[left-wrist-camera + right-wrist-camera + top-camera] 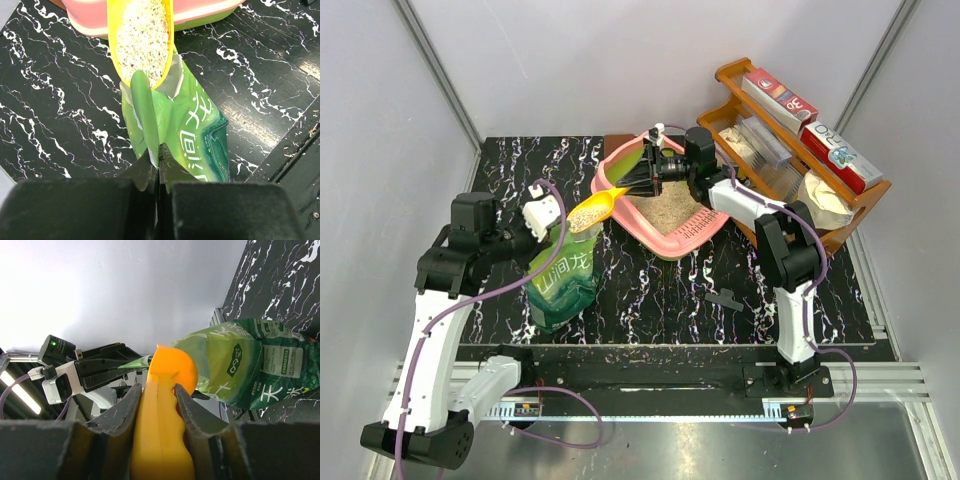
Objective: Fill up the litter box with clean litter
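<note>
The pink litter box (705, 232) with lime-green inner walls sits at the table's back centre, with beige clean litter (668, 212) on its floor. My right gripper (628, 186) is shut on the handle of a yellow-orange scoop (595, 210), which is heaped with litter (145, 40) and hangs above the mouth of the green bag (560, 282), just left of the box. In the right wrist view the jaws clamp the scoop handle (162, 430) from both sides. My left gripper (159, 155) is shut on the bag's top edge (145, 110), holding the bag (200, 125) upright.
A brown wooden rack (850, 215) holding boxes stands at the back right, close to the right of the litter box. A small black part (725, 298) lies on the marble-patterned table (650, 290) in front of the right arm. Grey walls enclose the table.
</note>
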Action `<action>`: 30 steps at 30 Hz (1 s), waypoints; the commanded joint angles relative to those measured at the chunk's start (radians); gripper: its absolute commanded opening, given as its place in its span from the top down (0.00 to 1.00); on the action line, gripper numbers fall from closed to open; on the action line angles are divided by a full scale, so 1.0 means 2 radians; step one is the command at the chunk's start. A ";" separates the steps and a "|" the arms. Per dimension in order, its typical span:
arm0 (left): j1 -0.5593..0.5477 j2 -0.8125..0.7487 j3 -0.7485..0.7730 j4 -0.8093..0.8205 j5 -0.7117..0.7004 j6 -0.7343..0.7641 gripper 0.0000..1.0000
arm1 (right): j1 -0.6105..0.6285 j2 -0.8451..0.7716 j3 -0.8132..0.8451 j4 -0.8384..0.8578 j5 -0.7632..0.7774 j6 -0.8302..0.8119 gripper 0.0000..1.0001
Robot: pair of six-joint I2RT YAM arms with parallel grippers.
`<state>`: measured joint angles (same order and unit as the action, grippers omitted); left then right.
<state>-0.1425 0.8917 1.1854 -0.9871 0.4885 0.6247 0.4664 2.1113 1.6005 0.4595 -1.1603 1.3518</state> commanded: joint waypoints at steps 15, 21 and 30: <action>0.011 -0.013 0.033 0.005 -0.007 0.007 1.00 | -0.012 0.008 -0.036 0.079 -0.016 0.047 1.00; 0.011 -0.015 0.025 0.016 -0.003 0.004 1.00 | -0.030 -0.020 -0.039 0.042 -0.025 0.032 1.00; 0.011 -0.014 0.015 0.020 -0.010 0.008 1.00 | -0.072 -0.032 -0.046 0.036 -0.014 0.037 1.00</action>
<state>-0.1261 0.8848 1.1965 -1.0088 0.4740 0.6285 0.3588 2.1338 1.4990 0.5224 -1.1725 1.4261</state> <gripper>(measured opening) 0.016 0.337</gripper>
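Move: The right hand holds the loaded yellow scoop pointing left. The litter box's middle lies some 9 cm to its right, 1 cm ahead and about 18 cm below; the bag's mouth is about 10 cm left, 8 cm back and 5 cm lower, under the scoop. The brown board lies about 13 cm ahead, 2 cm left and 26 cm down. From the left hand, the box is roughly 16 cm ahead, 23 cm right and 18 cm below. The right hand lowers the held scoop about 4 cm, then carries it 5 cm right and forward towards the litter box. ##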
